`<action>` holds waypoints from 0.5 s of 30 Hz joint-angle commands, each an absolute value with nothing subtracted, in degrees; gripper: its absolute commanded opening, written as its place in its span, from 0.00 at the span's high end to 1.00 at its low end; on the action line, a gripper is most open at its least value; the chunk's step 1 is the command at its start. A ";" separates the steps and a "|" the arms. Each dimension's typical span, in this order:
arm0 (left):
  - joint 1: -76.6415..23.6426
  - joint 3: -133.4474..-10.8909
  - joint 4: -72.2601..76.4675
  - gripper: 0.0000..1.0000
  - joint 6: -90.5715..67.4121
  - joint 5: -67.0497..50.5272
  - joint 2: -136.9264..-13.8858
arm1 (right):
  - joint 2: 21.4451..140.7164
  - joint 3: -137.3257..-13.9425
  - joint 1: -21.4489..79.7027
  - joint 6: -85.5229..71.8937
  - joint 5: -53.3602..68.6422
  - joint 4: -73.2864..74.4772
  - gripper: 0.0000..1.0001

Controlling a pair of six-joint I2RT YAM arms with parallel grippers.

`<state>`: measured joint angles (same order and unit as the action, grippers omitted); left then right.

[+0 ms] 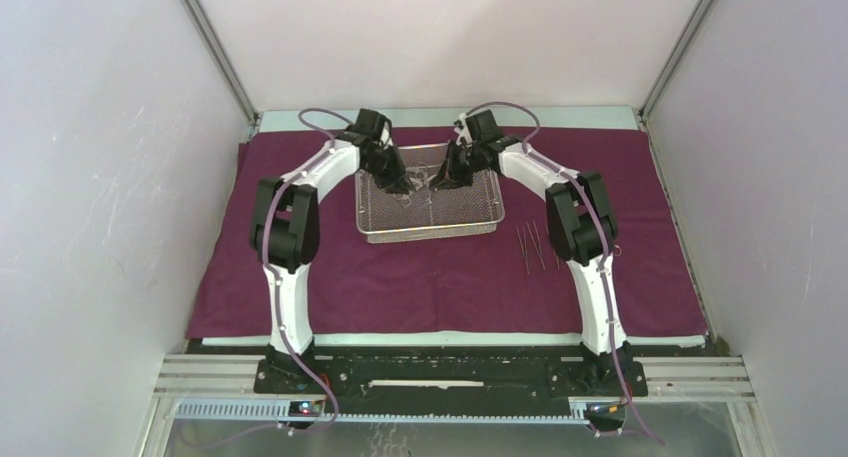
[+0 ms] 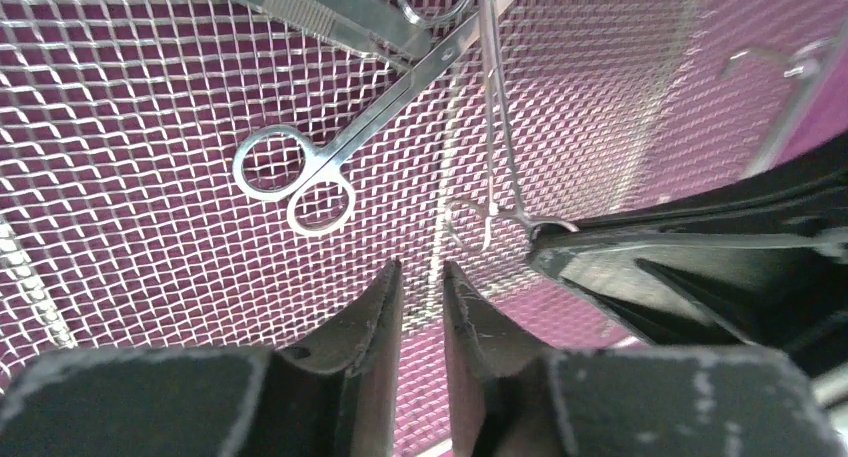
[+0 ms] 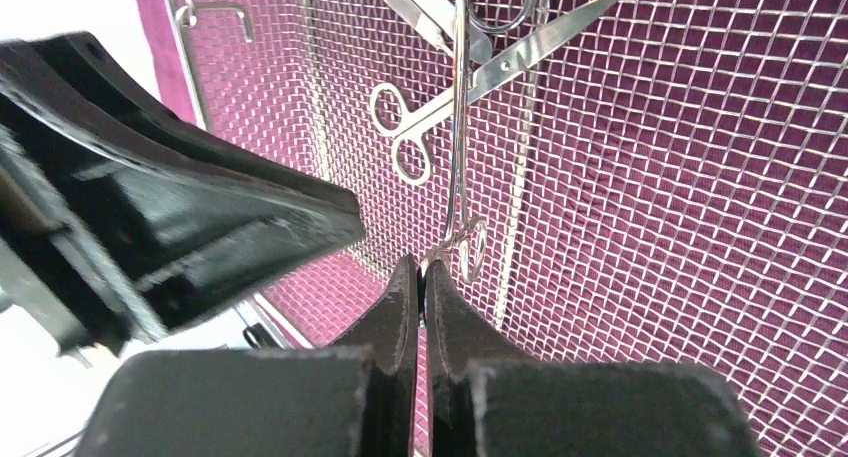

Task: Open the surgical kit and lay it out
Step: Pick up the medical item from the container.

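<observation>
The maroon cloth wrap (image 1: 400, 287) lies spread flat over the table. The silver wire-mesh tray (image 1: 430, 232) sits on it at the middle back. Both grippers hang over the tray. My right gripper (image 3: 421, 267) is shut on the ring handle of thin steel forceps (image 3: 460, 147), which point away from it over the mesh. My left gripper (image 2: 420, 269) is open by a narrow gap and empty, just beside the forceps (image 2: 497, 127). Scissors (image 2: 318, 164) and tweezers (image 2: 330, 12) lie in the tray.
A few thin steel instruments (image 1: 530, 247) lie side by side on the cloth right of the tray. The tray has a wire handle hook (image 3: 215, 12) at its end. White enclosure walls stand on three sides.
</observation>
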<state>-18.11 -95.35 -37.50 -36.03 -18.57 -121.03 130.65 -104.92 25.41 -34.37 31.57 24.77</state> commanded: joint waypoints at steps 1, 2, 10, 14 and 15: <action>-15.38 -94.86 -31.58 0.69 -40.82 -24.88 -115.75 | 124.85 -103.19 24.13 -34.31 37.07 17.89 1.00; -15.04 -94.73 -30.42 0.67 -41.52 -26.21 -115.85 | 124.35 -102.30 23.70 -35.57 38.41 16.05 1.00; -13.38 -90.20 -12.69 0.42 -51.67 -37.30 -115.99 | 121.07 -96.01 21.41 -46.12 49.07 1.73 1.00; -12.90 -88.25 -4.83 0.38 -56.19 -40.21 -116.00 | 119.65 -92.89 21.11 -51.80 53.42 -5.76 1.00; -12.78 -87.64 -2.39 0.38 -57.66 -40.86 -115.90 | 119.47 -92.19 21.03 -53.36 54.35 -7.41 1.00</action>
<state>-13.34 -89.56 -15.51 -50.54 -34.72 -118.67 124.20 -94.32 21.28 -45.67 47.35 3.51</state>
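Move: About 6 cm ahead of the left hand and 4 cm to its right, a touch higher, is the middle of the medical item, a ring-handled clamp. The right hand already holds its rings, so the clamp's middle lies about 6 cm straight ahead of that hand, slightly above. Scissors lie on the container's mesh floor, roughly 5 cm ahead of the left hand, 1 cm to its right and 8 cm down; tweezers are about 9 cm ahead, 4 cm left and equally low. Lifting almost straight up by some 7 cm, the right hand keeps its pinch on the clamp's rings while its left-pointing fingers tilt about 20 degrees up towards level. Alongside it the left hand climbs about 5 cm and forward 4 cm, finally swinging a little right towards the clamp's shaft; it tips its fingers up too and spreads them from slightly to more than half open. ##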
